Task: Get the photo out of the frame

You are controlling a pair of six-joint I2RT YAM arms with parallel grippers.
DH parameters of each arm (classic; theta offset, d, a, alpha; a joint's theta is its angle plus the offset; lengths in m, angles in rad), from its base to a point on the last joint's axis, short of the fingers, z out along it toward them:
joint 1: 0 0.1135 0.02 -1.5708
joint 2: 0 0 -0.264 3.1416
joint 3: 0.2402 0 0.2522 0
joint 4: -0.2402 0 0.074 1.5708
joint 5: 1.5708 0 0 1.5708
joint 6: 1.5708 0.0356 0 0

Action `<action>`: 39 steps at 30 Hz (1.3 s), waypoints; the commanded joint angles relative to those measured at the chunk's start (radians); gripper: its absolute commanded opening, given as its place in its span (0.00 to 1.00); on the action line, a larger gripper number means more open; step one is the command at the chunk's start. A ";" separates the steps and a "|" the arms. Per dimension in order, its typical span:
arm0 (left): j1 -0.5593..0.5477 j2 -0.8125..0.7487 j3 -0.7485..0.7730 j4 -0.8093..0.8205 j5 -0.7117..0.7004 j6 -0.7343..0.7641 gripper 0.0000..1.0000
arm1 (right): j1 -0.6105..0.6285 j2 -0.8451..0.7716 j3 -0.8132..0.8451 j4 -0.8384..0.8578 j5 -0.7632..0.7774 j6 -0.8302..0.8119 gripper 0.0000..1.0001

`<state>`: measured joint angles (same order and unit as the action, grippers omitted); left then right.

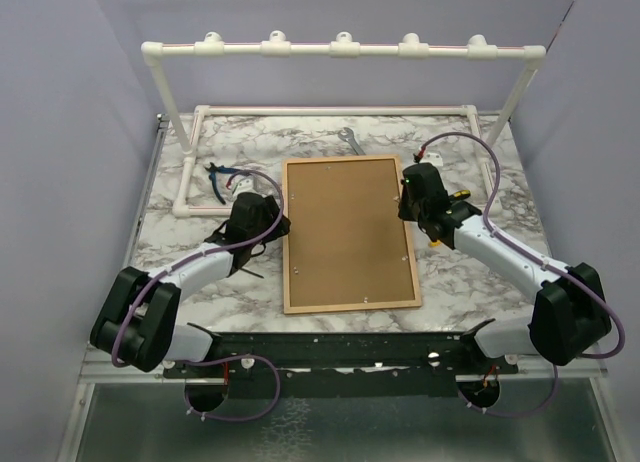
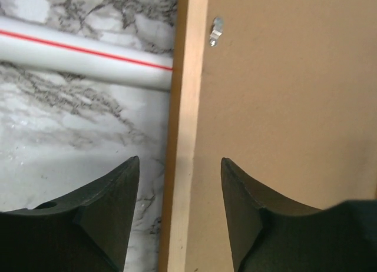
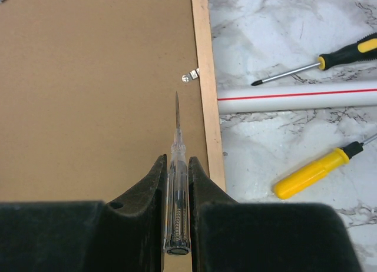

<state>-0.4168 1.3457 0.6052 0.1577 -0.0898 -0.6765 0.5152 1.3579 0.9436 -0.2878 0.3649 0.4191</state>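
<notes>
The frame [image 1: 350,232] lies face down on the marble table, its plain brown back [image 2: 283,107] up inside a narrow wooden border [image 2: 187,107]. The photo is hidden under that back. My left gripper [image 1: 283,222] [image 2: 179,160] hangs open over the frame's left border, one finger above the marble and one above the back. My right gripper [image 1: 406,202] [image 3: 175,157] is shut on a clear-handled screwdriver [image 3: 177,183]. Its blade points at a small metal clip [image 3: 191,76] by the right border. Another clip [image 2: 216,32] shows near the left border.
A white pipe rack [image 1: 340,50] stands at the back, its base pipes [image 2: 88,57] [image 3: 294,98] lying beside the frame. A black-and-yellow screwdriver [image 3: 330,57] and a yellow one [image 3: 312,172] lie right of the frame. A wrench [image 1: 350,137] lies behind, and pliers lie left of the frame.
</notes>
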 commanded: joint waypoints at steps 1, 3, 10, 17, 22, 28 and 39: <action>-0.011 -0.024 -0.044 -0.031 0.017 -0.004 0.56 | -0.001 -0.026 -0.022 -0.011 0.055 0.011 0.01; -0.016 -0.015 -0.048 -0.032 0.017 0.007 0.53 | -0.001 -0.026 -0.026 -0.012 0.057 0.008 0.01; -0.065 0.047 -0.013 -0.040 0.010 0.069 0.49 | -0.001 -0.012 -0.039 0.000 0.082 0.007 0.01; -0.093 0.062 -0.001 -0.056 -0.066 0.089 0.45 | -0.001 0.002 -0.037 0.015 0.089 0.021 0.01; -0.096 0.063 0.005 -0.076 -0.106 0.097 0.34 | -0.001 0.025 -0.023 0.018 0.080 0.025 0.01; -0.100 0.060 0.011 -0.090 -0.134 0.110 0.21 | -0.002 0.084 0.018 0.000 0.093 0.036 0.01; -0.104 0.055 0.017 -0.112 -0.157 0.124 0.09 | -0.001 0.114 0.043 -0.014 0.120 0.044 0.01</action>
<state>-0.5198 1.4025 0.6094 0.0780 -0.1921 -0.5777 0.5152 1.4487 0.9619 -0.2867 0.4374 0.4526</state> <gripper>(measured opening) 0.200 0.151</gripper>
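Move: The left hand hangs open over the picture frame's left edge; the stretch it goes for is some 4 cm below, 2 cm back and 1 cm right, with the left metal clip about 10 cm ahead and 2 cm right, and the blue pliers roughly 14 cm ahead, 14 cm left. From the right hand, the right metal clip lies about 9 cm ahead, 1 cm right and 9 cm below. The black-yellow screwdriver sits some 13 cm right of that clip; the yellow screwdriver is about level with the right hand, 13 cm to its right. The left hand sinks about 4 cm while drawing back 2–3 cm onto the frame's left edge, rolling some 10 degrees so its left side rises, and its fingers close from over half open until they pinch the wooden edge between them. The right hand, still gripping the thin precision screwdriver, eases about 1 cm right, then dips the tip some 2 cm down and finally pushes forward about 1 cm, bringing it close to the metal clip on the right edge. ##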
